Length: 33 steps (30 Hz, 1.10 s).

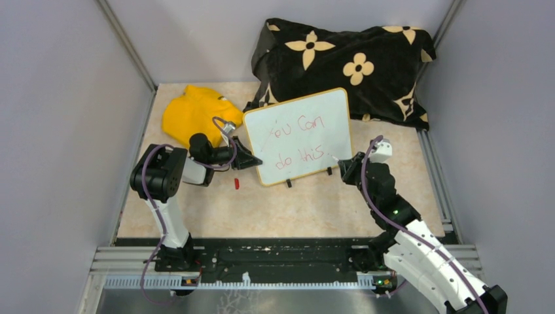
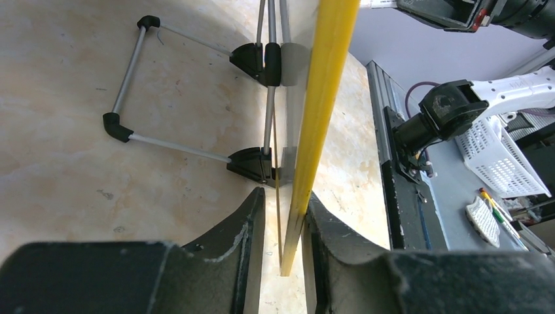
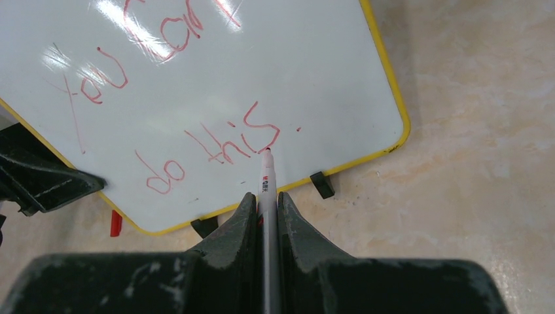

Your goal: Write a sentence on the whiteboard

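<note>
The whiteboard [image 1: 307, 118] stands tilted on its black clip feet in the middle of the table. The red sentence [image 1: 300, 140] on it reads "You Can" over "do this" [image 3: 209, 147]. My left gripper [image 1: 252, 159] straddles the board's left edge. In the left wrist view the yellow rim [image 2: 321, 98] rests against one finger, with a gap to the other, so the left gripper [image 2: 285, 196] is open. My right gripper [image 3: 265, 196] is shut on a white marker [image 3: 266, 176]. Its red tip is at the end of "this", by the board [image 3: 314, 72].
A yellow cloth [image 1: 193, 111] lies at the back left. A black cushion with tan flowers [image 1: 347, 62] sits behind the board. A small red cap [image 1: 237, 184] lies on the table by the board's lower left corner. The board's wire stand [image 2: 124, 85] reaches out behind it.
</note>
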Tool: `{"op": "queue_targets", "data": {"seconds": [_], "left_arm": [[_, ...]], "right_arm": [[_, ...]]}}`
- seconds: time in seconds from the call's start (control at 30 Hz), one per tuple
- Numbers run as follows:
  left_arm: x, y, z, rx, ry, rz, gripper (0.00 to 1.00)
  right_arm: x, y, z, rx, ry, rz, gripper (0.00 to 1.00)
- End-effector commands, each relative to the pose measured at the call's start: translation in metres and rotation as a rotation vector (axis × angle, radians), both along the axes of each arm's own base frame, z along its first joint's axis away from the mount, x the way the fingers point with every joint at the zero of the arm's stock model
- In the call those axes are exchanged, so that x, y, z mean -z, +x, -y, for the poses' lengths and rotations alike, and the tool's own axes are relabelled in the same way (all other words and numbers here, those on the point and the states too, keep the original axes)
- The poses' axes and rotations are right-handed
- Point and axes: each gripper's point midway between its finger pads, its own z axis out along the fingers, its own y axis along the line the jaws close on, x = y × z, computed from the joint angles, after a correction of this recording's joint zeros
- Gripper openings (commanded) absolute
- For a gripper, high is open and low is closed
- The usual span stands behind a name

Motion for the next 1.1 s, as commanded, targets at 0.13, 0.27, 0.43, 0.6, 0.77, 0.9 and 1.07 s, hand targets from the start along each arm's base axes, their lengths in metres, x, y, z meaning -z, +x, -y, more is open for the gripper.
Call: {"op": "queue_targets", "data": {"seconds": [0.13, 0.27, 0.43, 0.6, 0.77, 0.9, 1.07], "left_arm": [[-0.001, -0.002, 0.001, -0.004, 0.002, 0.022, 0.37], [-0.001, -0.002, 0.001, -0.004, 0.002, 0.023, 0.41], [-0.003, -0.003, 0.001, -0.005, 0.0, 0.031, 0.9], [-0.003, -0.003, 0.0, -0.011, 0.001, 0.031, 0.99], [-0.001, -0.002, 0.0, -0.015, 0.016, 0.018, 0.99], [0.003, -0.001, -0.001, -0.023, 0.045, -0.046, 0.99], [0.012, 0.003, -0.007, -0.078, 0.139, -0.076, 0.99]], "right_arm": [[-0.03, 0.004, -0.001, -0.003, 0.018, 0.071, 0.0], [-0.029, 0.005, -0.001, -0.004, 0.018, 0.07, 0.0], [-0.03, 0.005, -0.002, -0.011, 0.013, 0.069, 0.0], [-0.033, 0.004, -0.003, -0.021, 0.01, 0.074, 0.0], [-0.036, 0.002, -0.004, -0.031, 0.012, 0.079, 0.0], [-0.034, -0.001, -0.005, -0.046, 0.013, 0.078, 0.0], [-0.033, -0.003, -0.005, -0.057, 0.006, 0.082, 0.0]]}}
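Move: The whiteboard's left edge still stands between my left fingers; the board's middle lies about 13 cm to the right, 7 cm ahead and some 4 cm above them. The red cap is on the table roughly 6 cm left, 7 cm back and 9 cm below, and the yellow bag is about 17 cm left and 14 cm ahead. From my right hand, the board's middle is around 13 cm left, 8 cm ahead and slightly lower. I let go of the whiteboard's left edge with my left hand: the fingers, already a little apart, spread wide, one to each side of the yellow frame. The hand stays nearly in place around the edge, then sinks about 1 cm as the wrist starts to roll and tip by some 5 degrees. ##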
